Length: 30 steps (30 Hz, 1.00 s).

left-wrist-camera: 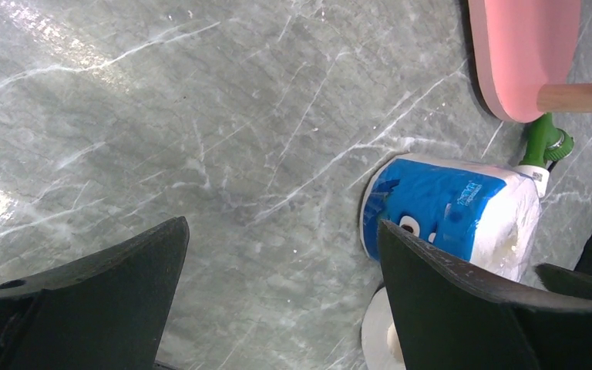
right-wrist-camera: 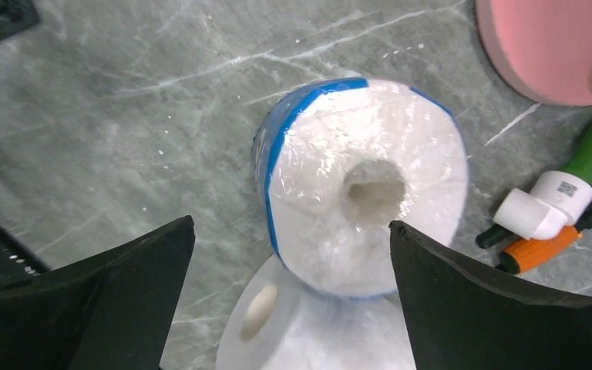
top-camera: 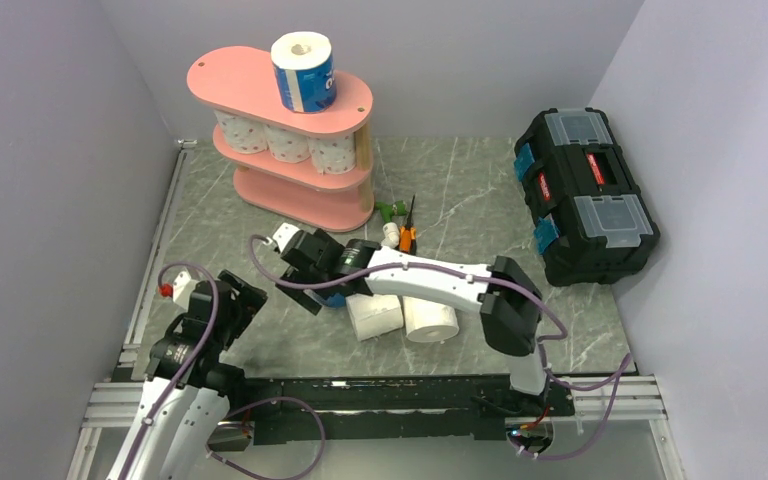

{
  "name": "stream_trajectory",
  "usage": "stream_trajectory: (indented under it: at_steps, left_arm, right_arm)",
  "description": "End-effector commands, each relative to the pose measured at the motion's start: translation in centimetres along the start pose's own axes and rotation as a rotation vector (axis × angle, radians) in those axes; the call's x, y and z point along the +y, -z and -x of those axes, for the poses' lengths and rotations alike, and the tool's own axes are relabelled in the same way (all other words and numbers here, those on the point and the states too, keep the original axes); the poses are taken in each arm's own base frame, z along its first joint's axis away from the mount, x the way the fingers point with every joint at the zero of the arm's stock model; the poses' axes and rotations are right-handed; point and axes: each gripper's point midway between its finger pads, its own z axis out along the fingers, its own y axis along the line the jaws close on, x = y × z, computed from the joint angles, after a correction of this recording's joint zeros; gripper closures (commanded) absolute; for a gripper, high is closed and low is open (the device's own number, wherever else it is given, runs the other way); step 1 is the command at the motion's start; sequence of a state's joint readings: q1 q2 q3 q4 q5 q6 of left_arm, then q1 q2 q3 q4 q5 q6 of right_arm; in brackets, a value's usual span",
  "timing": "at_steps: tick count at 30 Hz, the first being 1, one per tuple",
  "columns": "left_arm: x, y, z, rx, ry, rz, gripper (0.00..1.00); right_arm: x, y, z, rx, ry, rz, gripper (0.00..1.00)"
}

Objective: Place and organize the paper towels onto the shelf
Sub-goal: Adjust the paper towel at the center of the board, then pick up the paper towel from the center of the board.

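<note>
The pink shelf [top-camera: 260, 75] stands at the back left. A blue-wrapped paper towel roll [top-camera: 303, 72] is upright on its top board, and three pink-dotted rolls [top-camera: 288, 143] line the middle board. A second blue-wrapped roll [right-wrist-camera: 362, 185] sits on the table, its core hole facing the right wrist camera. My right gripper [right-wrist-camera: 291, 223] hangs open over it, one finger on each side. Two plain white rolls [top-camera: 375, 315] [top-camera: 430, 320] lie beside it. My left gripper [left-wrist-camera: 283, 223] is open and empty over bare table, left of the blue roll [left-wrist-camera: 439, 208].
A black toolbox [top-camera: 585, 195] sits at the right. A green-and-white tool [top-camera: 392, 213] and an orange-handled tool [top-camera: 407, 238] lie just right of the shelf's bottom board [left-wrist-camera: 524, 54]. Grey walls close in the table on the left, back and right.
</note>
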<state>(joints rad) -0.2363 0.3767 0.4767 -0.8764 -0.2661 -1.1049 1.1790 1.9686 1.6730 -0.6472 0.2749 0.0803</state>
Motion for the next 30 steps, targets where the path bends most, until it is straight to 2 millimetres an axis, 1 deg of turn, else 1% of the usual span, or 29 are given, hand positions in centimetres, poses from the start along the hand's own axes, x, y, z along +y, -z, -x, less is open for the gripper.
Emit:
stream_trajectory:
  at_steps: [1, 2, 4, 5, 7, 8, 9, 11, 12, 13, 14, 17, 20, 25, 28, 30]
  left_arm:
    - [-2.9, 0.8, 1.1, -0.02, 0.002, -0.11, 0.01]
    - [-3.7, 1.1, 1.2, -0.017, -0.029, -0.152, 0.01]
    - [-5.7, 1.7, 1.6, -0.032, -0.103, -0.254, 0.01]
    - [-6.4, 1.9, 1.8, -0.043, -0.12, -0.294, 0.01]
    - [-8.1, 2.3, 2.1, -0.066, -0.134, -0.394, 0.01]
    - [-9.5, 2.9, 2.2, -0.076, -0.139, -0.474, 0.01]
    - [-10.0, 3.0, 2.3, -0.087, -0.132, -0.505, 0.01]
    - [-10.1, 2.4, 2.1, -0.086, -0.111, -0.513, 0.01]
    - [-10.2, 2.1, 1.9, -0.073, -0.12, -0.506, 0.01]
    - [-10.1, 1.7, 1.6, -0.053, -0.131, -0.483, 0.01]
    - [-10.0, 1.4, 1.3, -0.022, -0.151, -0.452, 0.01]
    - [-9.1, 0.7, 0.9, 0.032, -0.198, -0.307, 0.01]
    - [-9.1, 0.7, 0.7, 0.046, -0.206, -0.241, 0.01]
    - [-9.3, 1.1, -0.7, 0.113, -0.142, -0.152, 0.01]
    - [-10.0, 1.7, -0.8, 0.13, -0.076, -0.113, 0.01]
    - [-11.1, 2.3, -0.9, 0.135, -0.053, -0.116, 0.01]
  right_arm:
    - [-2.1, 7.4, 4.6, -0.195, -0.139, -0.008, 0.0]
    - [-2.8, 8.6, 4.7, -0.224, -0.174, -0.031, 0.0]
    - [-4.8, 11.1, 4.3, -0.284, -0.259, -0.092, 0.0]
    - [-6.2, 12.3, 3.2, -0.31, -0.314, -0.133, 0.0]
    - [-9.6, 13.4, 0.3, -0.351, -0.449, -0.294, 0.0]
    - [-11.7, 13.2, -2.0, -0.357, -0.526, -0.378, 0.0]
    - [-13.4, 13.1, -4.2, -0.349, -0.595, -0.431, 0.0]
    - [-16.1, 12.8, -7.9, -0.313, -0.758, -0.434, 0.0]
    - [-17.0, 13.1, -9.1, -0.323, -0.828, -0.408, 0.0]
    - [-17.7, 13.6, -10.7, -0.344, -0.879, -0.393, 0.0]
    - [-18.1, 14.0, -11.5, -0.374, -0.908, -0.383, 0.0]
    - [-19.3, 15.9, -13.1, -0.477, -0.948, -0.409, 0.0]
    - [-20.1, 17.0, -14.7, -0.519, -1.004, -0.468, 0.0]
    - [-20.9, 16.8, -16.9, -0.489, -1.088, -0.532, 0.0]
    - [-20.7, 16.6, -16.9, -0.505, -1.122, -0.485, 0.0]
    - [-20.6, 16.6, -16.8, -0.527, -1.143, -0.444, 0.0]
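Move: The upright blue paper towel that the right hand has just released has its middle roughly 3 cm ahead, 4 cm to the right and 5 cm below that hand. From the same hand, the near white roll lies about 3 cm back and 12 cm to the right, the far white roll about 3 cm back and 23 cm right. From the left hand, the blue paper towel stands some 15 cm right and 3 cm ahead; the shelf's bottom board is about 20 cm ahead and 7 cm right. With its fingers already wide open and holding nothing, the right hand clears the blue paper towel, rising about 11 cm and sweeping right some 30 cm over the white rolls, sinking partway again while turning strongly clockwise. The left hand, also open, heads for the blue paper towel, about 7 cm right, 4 cm forward and 5 cm higher, its fingers tipping up and back down; it doesn't reach the towel. ##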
